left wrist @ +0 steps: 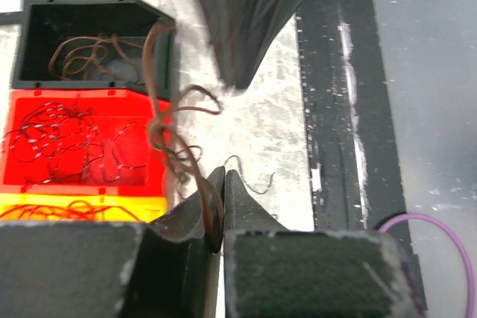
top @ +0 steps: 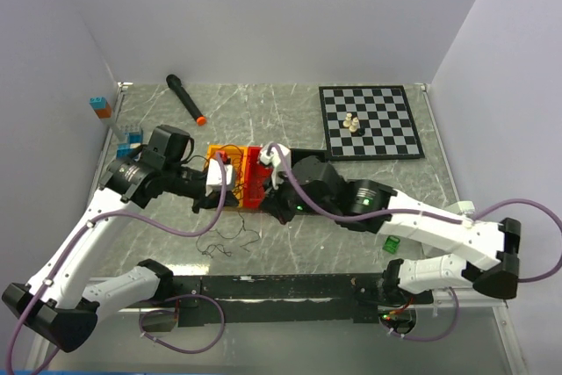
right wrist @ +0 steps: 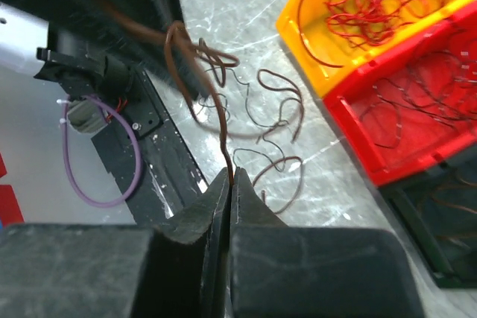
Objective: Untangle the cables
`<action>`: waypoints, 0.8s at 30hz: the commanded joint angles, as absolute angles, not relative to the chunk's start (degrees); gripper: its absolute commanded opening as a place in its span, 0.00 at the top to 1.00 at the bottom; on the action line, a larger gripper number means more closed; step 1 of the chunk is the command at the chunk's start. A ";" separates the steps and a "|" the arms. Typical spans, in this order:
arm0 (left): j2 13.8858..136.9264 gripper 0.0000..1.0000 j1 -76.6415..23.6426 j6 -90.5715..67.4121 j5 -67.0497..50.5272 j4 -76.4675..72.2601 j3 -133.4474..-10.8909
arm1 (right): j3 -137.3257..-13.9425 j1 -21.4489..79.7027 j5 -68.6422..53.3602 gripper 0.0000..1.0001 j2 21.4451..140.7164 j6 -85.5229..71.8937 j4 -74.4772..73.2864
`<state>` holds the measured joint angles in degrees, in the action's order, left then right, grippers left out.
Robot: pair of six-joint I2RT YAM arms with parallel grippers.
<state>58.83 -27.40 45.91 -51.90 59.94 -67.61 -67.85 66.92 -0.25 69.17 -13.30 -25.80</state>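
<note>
Both grippers pinch the same brown cable (left wrist: 158,87), which hangs slack and kinked between them. My left gripper (left wrist: 223,174) is shut on one end of it, the strand running down between its fingers. At the other end my right gripper (right wrist: 229,176) is shut on that brown cable (right wrist: 195,72). Seen from above, the left gripper (top: 215,198) and right gripper (top: 274,199) sit close together in front of the bins. Loose dark cables (right wrist: 277,113) curl on the table under the grippers, loose cables (top: 224,239) that lie nearer the arm bases from above.
Three bins stand side by side: a yellow bin (right wrist: 298,31) with red cables, a red bin (right wrist: 358,121) with dark speckled cables, and a black bin (left wrist: 30,35) with brown cables. A chessboard (top: 369,120) lies at the back right, a black marker (top: 185,98) back left, a black rail (top: 290,285) along the near edge.
</note>
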 commanded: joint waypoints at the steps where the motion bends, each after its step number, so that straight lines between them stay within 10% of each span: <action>1: 57.48 0.87 -27.16 41.58 -49.14 55.12 -67.59 | -71.89 66.88 2.29 1.00 63.46 -11.78 -31.28; 7: 57.31 0.60 -26.90 37.97 -47.99 51.07 -65.04 | -74.53 66.88 2.46 1.00 61.96 -11.08 -34.10; 24: 58.97 0.29 -23.48 18.30 -54.04 28.84 -55.81 | -84.81 66.97 -4.65 1.00 65.21 -9.05 -35.33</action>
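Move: The brown cable tangle hangs between the hands at about their height: its middle is roughly 3 cm to the left hand's right and 4 cm to the right hand's left, about 1 cm ahead of each. From the right hand, the red bin lies some 16 cm ahead, level sideways, and 21 cm down; the black bin is about 12 cm right of the red. The loose grey cables lie about 2 cm back, 10 cm left and 23 cm below the right hand. The right hand, still pinching the brown cable with shut fingers, pulls it up about 10 cm, drifting some 3 cm to the right early on, away from the left hand. Meanwhile the left gripper, still nearly shut around the cable, spreads to well over half open to let go of it, easing about 3 cm forward and then sinking nearly as far while turning some 10 degrees counter-clockwise. ##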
